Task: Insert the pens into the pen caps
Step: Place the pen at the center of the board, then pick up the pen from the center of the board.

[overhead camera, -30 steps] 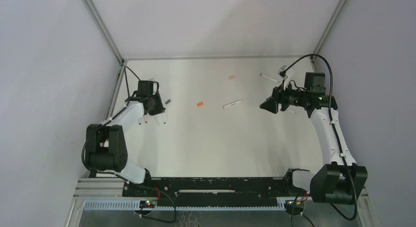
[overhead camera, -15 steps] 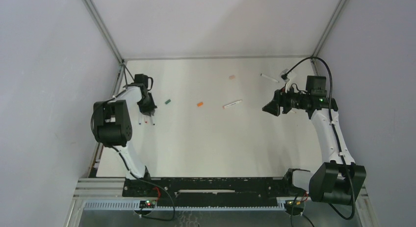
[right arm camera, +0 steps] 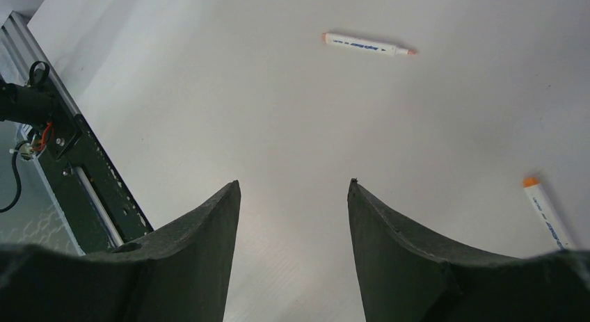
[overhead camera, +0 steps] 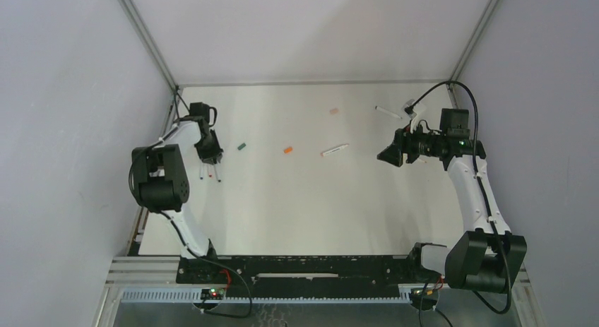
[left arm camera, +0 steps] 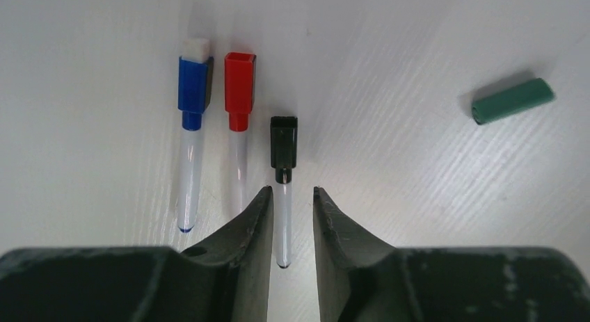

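Note:
In the left wrist view three capped pens lie side by side on the table: one with a blue cap [left arm camera: 193, 85], one with a red cap [left arm camera: 240, 89] and one with a black cap [left arm camera: 284, 142]. The black-capped pen's white barrel [left arm camera: 282, 224] lies between the fingers of my left gripper [left arm camera: 292, 190], which is open, with a gap beside the barrel. A loose green cap [left arm camera: 513, 101] lies to the right. My right gripper [right arm camera: 294, 182] is open and holds nothing; it hovers near the table's right side [overhead camera: 385, 156].
An orange cap [overhead camera: 287, 150] and a pinkish cap [overhead camera: 334, 111] lie mid-table. An uncapped pen [overhead camera: 335, 150] lies near them and another pen [overhead camera: 387, 112] at the back right. The right wrist view shows a pen with an orange tip [right arm camera: 546, 212] close by and the black base rail [right arm camera: 83, 190].
My left gripper has opened and let go of the black-capped pen, which now lies on the table beside the other two. The left arm shifted slightly left. The right arm hardly moved.

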You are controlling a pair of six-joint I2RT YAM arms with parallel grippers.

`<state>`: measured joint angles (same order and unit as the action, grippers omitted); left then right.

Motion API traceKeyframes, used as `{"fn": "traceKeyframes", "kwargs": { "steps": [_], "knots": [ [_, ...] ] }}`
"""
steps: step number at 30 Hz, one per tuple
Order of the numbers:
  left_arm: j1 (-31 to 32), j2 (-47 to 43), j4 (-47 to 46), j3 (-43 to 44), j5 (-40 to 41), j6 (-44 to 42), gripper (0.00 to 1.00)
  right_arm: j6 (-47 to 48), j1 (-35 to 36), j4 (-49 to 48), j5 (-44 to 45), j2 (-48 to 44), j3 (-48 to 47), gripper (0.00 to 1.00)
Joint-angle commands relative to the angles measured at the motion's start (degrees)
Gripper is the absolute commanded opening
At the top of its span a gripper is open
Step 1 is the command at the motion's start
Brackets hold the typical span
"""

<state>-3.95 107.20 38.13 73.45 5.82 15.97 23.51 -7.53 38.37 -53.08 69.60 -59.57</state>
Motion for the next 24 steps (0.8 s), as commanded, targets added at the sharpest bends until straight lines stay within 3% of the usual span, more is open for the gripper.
{"fn": "traceKeyframes", "kwargs": {
  "steps": [1,7,15,19,22,24],
  "knots": [
    [-0.32,-8.17,-1.95,0.01,-2.72,-1.86,0.31,-0.28,-0.47,-1.02,-1.85,0.30,-1.25,0.65],
    [-0.19,-20.54,-10.75,-6.03,-12.74,-3.28,0.31,-1.40,-0.47,-1.29,-2.80,0.62,-1.27,0.65],
    [-0.16,-35.55,-29.29,-14.11,-27.27,-0.52,0.36,-1.56,-1.32,0.98,-3.38,2.31,-4.27,0.65],
    [-1.15,-38.49,-36.25,-16.04,-29.68,3.85,0.42,-0.48,-2.21,3.79,-3.69,4.12,-6.79,0.65],
    [-2.69,-39.01,-39.20,-16.52,-30.36,8.37,0.56,2.06,-2.31,8.20,-2.67,6.45,-10.17,0.65],
    [-3.86,-38.43,-40.82,-16.49,-32.25,11.30,0.60,3.89,-2.31,11.77,-1.44,8.97,-13.29,0.65]
  ]
}}
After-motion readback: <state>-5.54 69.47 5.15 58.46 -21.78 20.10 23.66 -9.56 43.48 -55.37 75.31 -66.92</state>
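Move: The black-capped pen lies on the board right under the left hand's open fingers, its middle about 2 cm back and 2 cm below. The red-capped pen is about 3 cm to the left and level with the hand, the blue-capped one about 6 cm to the left and also level. The green cap lies some 10 cm to the right and 7 cm ahead. From the right hand, the black-capped pen is roughly 62 cm left, 6 cm ahead and 19 cm below. The black-capped pen, already free between the parted fingers, is left beside the red and blue ones as the left hand rises away about 24 cm, easing some 7 cm right and slightly forward. Its wrist tips up by nearly 60 degrees to look out over the board and the fingers spread wider, mostly late. The empty right hand, still open, at first waits, then drifts a couple of centimetres forward and up. ##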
